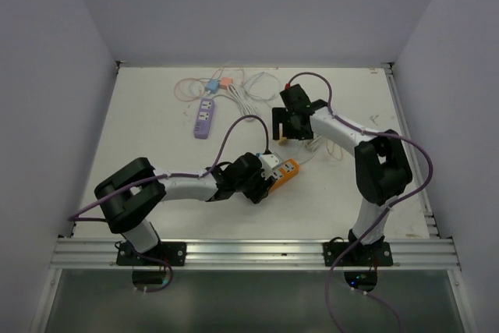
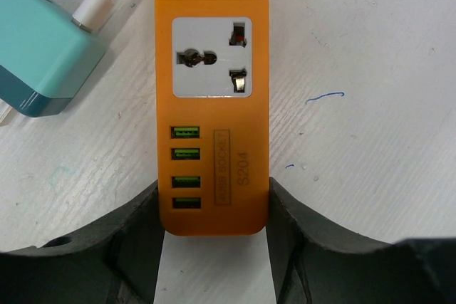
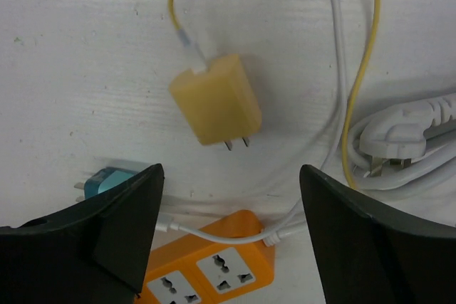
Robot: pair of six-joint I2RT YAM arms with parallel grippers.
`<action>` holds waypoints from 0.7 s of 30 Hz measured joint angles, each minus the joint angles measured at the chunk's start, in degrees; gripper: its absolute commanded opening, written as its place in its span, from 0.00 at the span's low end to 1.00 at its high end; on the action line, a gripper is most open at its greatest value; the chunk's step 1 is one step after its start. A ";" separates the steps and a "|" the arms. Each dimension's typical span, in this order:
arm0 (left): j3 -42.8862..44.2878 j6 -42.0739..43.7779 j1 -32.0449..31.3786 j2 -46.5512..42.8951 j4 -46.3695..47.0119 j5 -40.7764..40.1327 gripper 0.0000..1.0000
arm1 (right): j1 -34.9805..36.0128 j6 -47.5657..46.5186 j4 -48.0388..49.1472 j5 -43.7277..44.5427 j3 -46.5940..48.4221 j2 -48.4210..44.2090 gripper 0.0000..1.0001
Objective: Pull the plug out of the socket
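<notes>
The socket is an orange power strip [image 2: 214, 105] lying flat on the white table; its visible outlets are empty. My left gripper [image 2: 214, 211] is shut on the strip's USB end, one finger against each long side. A yellow plug [image 3: 215, 99] on a yellow cable lies loose on the table beyond the strip's far end [image 3: 214, 268], its two prongs bare. My right gripper [image 3: 231, 176] hangs open above it, holding nothing. From above, the right gripper [image 1: 290, 126] is just behind the strip [image 1: 284, 173].
A teal adapter [image 2: 43, 48] with a white cable lies beside the strip. A white plug [image 3: 399, 140] and looped white cords lie to the right. A purple power strip [image 1: 204, 118] and small pink and blue adapters [image 1: 218, 83] sit at the back.
</notes>
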 measured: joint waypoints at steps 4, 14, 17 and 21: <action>-0.04 0.00 0.00 -0.24 -0.28 0.07 0.68 | 0.00 0.00 -2.25 0.04 0.61 -0.09 0.93; 0.07 -2.05 -0.07 -4.98 -8.59 -0.55 1.00 | -0.11 -0.52 -6.43 3.21 0.63 -12.11 0.99; 2.58 -2.08 -0.04 -7.85 -12.70 -1.90 1.00 | -0.24 -1.16 -6.84 5.68 0.85 -19.80 0.99; 8.83 -2.71 0.50 -12.37 -17.03 -5.92 1.00 | -0.35 -2.49 -8.17 10.19 2.86 -27.93 0.99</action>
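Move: The orange socket is still held by its near-left end in the left hand; its middle lies about 5 cm ahead and 5 cm right of that hand, with the teal plug some 9 cm straight ahead. The freed yellow plug is roughly 6 cm below the right hand and 2 cm ahead. From that hand, the teal plug lies 6 cm left and 5 cm back, the white cable plug 9 cm right and level, the socket's middle 11 cm straight back. The orange socket is let go: the left fingers open fully off its end while that hand backs off about 2 cm back and to its left, then rises some 9 cm. The right hand, already clear of the yellow plug, opens the rest of the way, climbs nearly 20 cm away from it, drifting right and a little back, its fingers tipping up forward by about 25 degrees. ##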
